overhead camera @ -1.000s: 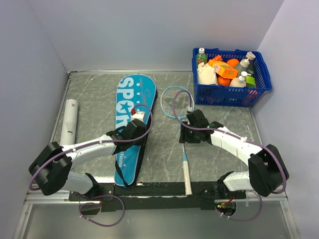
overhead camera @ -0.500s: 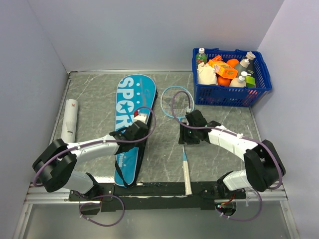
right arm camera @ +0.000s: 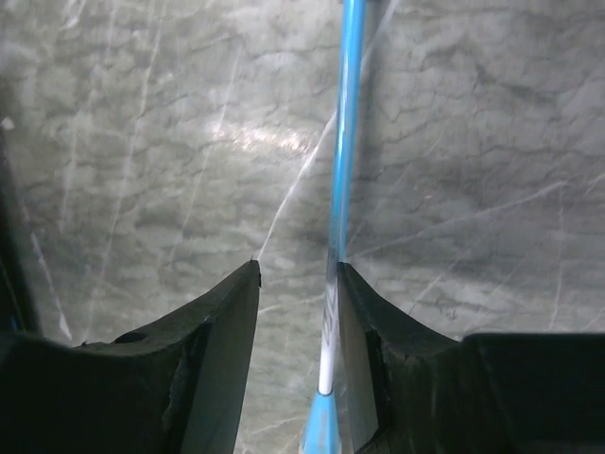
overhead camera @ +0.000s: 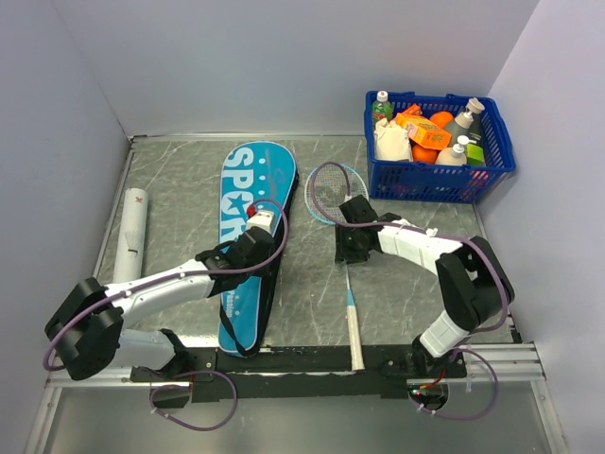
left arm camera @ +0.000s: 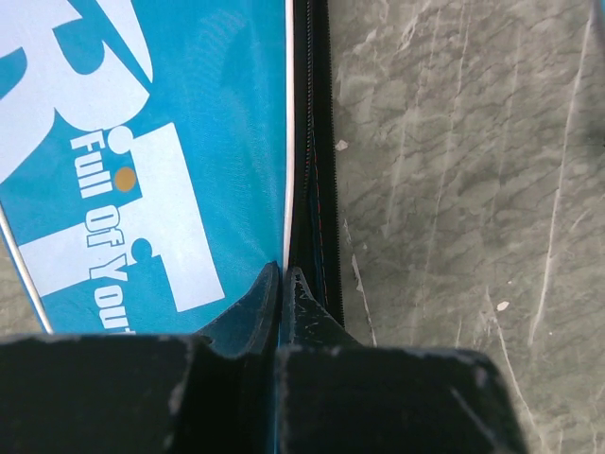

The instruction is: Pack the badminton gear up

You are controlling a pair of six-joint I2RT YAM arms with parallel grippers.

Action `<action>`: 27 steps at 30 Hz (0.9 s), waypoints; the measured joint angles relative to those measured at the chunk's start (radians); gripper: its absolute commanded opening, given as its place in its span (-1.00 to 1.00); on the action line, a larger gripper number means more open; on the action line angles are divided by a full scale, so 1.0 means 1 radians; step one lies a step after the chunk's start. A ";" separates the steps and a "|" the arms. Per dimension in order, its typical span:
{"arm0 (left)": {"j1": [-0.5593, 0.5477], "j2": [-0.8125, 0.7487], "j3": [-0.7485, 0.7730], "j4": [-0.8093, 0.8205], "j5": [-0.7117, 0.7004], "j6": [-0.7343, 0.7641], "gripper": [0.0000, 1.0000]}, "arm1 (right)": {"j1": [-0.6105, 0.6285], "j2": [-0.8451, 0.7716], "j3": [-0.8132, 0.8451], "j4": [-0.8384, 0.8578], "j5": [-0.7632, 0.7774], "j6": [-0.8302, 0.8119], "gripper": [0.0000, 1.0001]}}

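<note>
The blue bag (overhead camera: 248,194) lettered SPORT lies flat on the table's left half. My left gripper (overhead camera: 267,236) is at the bag's right edge and shut on the edge of its blue top panel (left arm camera: 170,123), beside the black zip side; in the wrist view the jaws (left arm camera: 284,272) meet on that thin edge. A blue-and-white racket (overhead camera: 349,284) lies to the right of the bag, head towards the back. My right gripper (overhead camera: 347,253) stands open astride its shaft (right arm camera: 345,142), which rests against the right finger (right arm camera: 354,312). A long white tube (overhead camera: 130,232) with a red mark lies at the far left.
A blue mesh basket (overhead camera: 435,178) full of bottles and packets stands at the back right corner. Walls close in the table on the left, back and right. A black rail (overhead camera: 302,357) runs along the near edge under the racket handle.
My left gripper has shut on the bag's edge. The right gripper has slid a little up the shaft towards the racket head and its jaws have narrowed.
</note>
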 measured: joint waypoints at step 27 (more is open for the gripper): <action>0.153 -0.099 -0.038 0.031 0.111 0.004 -0.98 | 0.041 -0.061 0.012 -0.103 0.103 0.034 -1.00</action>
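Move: The racket's shaft lies under the right hand, level with it, some 2 cm to its right and 2 cm below. The racket head is about 20 cm ahead and 4 cm left, the racket handle roughly 23 cm back and 1 cm right. The blue bag's middle is about 6 cm ahead, 4 cm left of and 4 cm below the left hand, already pinching its right edge; the shaft lies some 19 cm right of that hand, about 1 cm ahead and 6 cm below. Right hand sinks 2 cm, pinches the shaft, lifts nearly 4 cm; left draws the held bag edge leftward. ##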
